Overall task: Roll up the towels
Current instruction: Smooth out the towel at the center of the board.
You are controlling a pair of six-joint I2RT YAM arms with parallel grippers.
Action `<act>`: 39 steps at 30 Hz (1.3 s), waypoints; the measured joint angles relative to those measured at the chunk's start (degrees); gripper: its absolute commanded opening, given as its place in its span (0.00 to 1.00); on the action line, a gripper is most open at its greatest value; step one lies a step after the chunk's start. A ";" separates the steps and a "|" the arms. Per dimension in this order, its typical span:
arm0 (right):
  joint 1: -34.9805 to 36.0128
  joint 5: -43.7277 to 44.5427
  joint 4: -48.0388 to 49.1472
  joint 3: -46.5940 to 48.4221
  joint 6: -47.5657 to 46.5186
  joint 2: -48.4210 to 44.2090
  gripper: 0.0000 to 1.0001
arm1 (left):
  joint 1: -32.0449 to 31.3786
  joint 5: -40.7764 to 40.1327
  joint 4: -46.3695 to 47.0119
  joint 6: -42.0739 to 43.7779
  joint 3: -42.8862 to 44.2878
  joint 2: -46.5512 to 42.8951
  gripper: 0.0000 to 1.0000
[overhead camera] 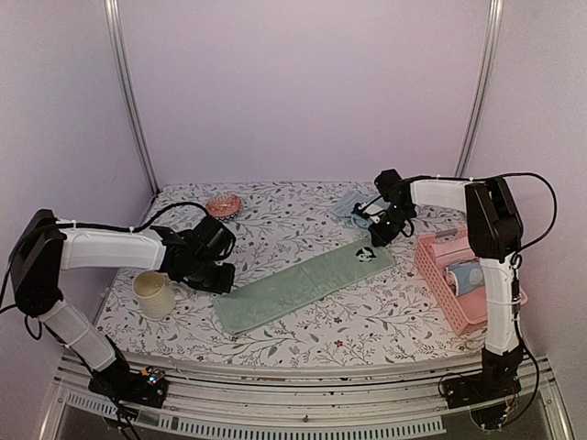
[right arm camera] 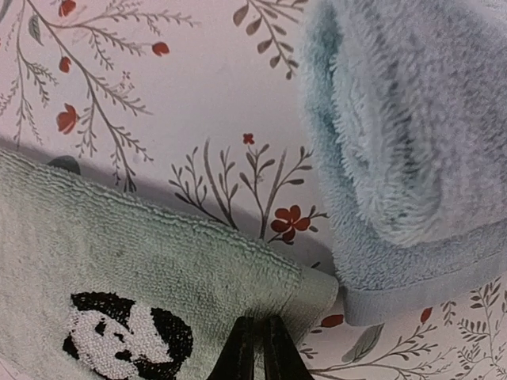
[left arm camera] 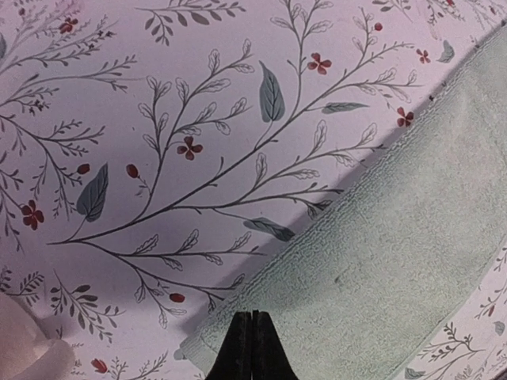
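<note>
A pale sage green towel [overhead camera: 303, 284] lies flat in a long diagonal strip across the flowered table. Its far end carries a black-and-white panda patch [right arm camera: 127, 332]. My right gripper [right arm camera: 260, 323] is shut on that end's edge, and the cloth [right arm camera: 158, 253] puckers up at the fingertips. The light blue towel [right arm camera: 396, 119] lies crumpled just beyond it, also seen at the back [overhead camera: 348, 205]. My left gripper [left arm camera: 253, 317] is shut, its tips over the near left corner of the green towel [left arm camera: 412, 237], with nothing visibly between them. In the top view it [overhead camera: 223, 278] sits at the strip's left end.
A cream mug [overhead camera: 154, 293] stands left of the left gripper. A pink basket [overhead camera: 431, 270] at the right edge holds a pink towel and a blue dotted cylinder [overhead camera: 466, 278]. A small pink dish [overhead camera: 223, 204] sits at the back left.
</note>
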 measured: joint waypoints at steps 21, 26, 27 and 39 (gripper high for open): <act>-4.42 -3.28 -1.70 -5.11 1.05 -8.22 0.28 | -6.69 1.81 4.61 1.99 -3.87 -1.36 0.00; -5.18 -4.50 -4.04 -2.97 1.01 -6.10 0.29 | -7.21 3.15 5.03 3.63 -3.69 -1.36 0.42; -5.18 -4.74 -4.26 -2.73 1.01 -5.64 0.29 | -7.28 3.37 5.07 4.11 -3.63 -1.36 0.45; -4.70 -6.21 -7.80 -0.66 1.01 -1.92 0.31 | -7.52 2.56 6.36 4.74 -3.58 0.07 0.45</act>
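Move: The towel's left end lies about 4 cm back from the left hand, 1 cm to its left and 5 below; the mug stands some 15 cm left and 2 back of that hand. For the right hand, the towel's right end is roughly 2 cm back, 2 to the right and 2 below, the panda patch 4 back and 3 left. The blue towel lies about 15 cm ahead and 2 left of it, the basket 18 right and 13 back. The left hand sinks towards the towel's left end, then swings back and to the right at slight height, about 5 cm in all, turning some 10 degrees clockwise before its shut fingers open about halfway over the cloth. The right hand dips, draws back, lifts about 5 cm and shifts right, then sinks over the right edge by the white tag, fingers parting; contact can't be seen. ##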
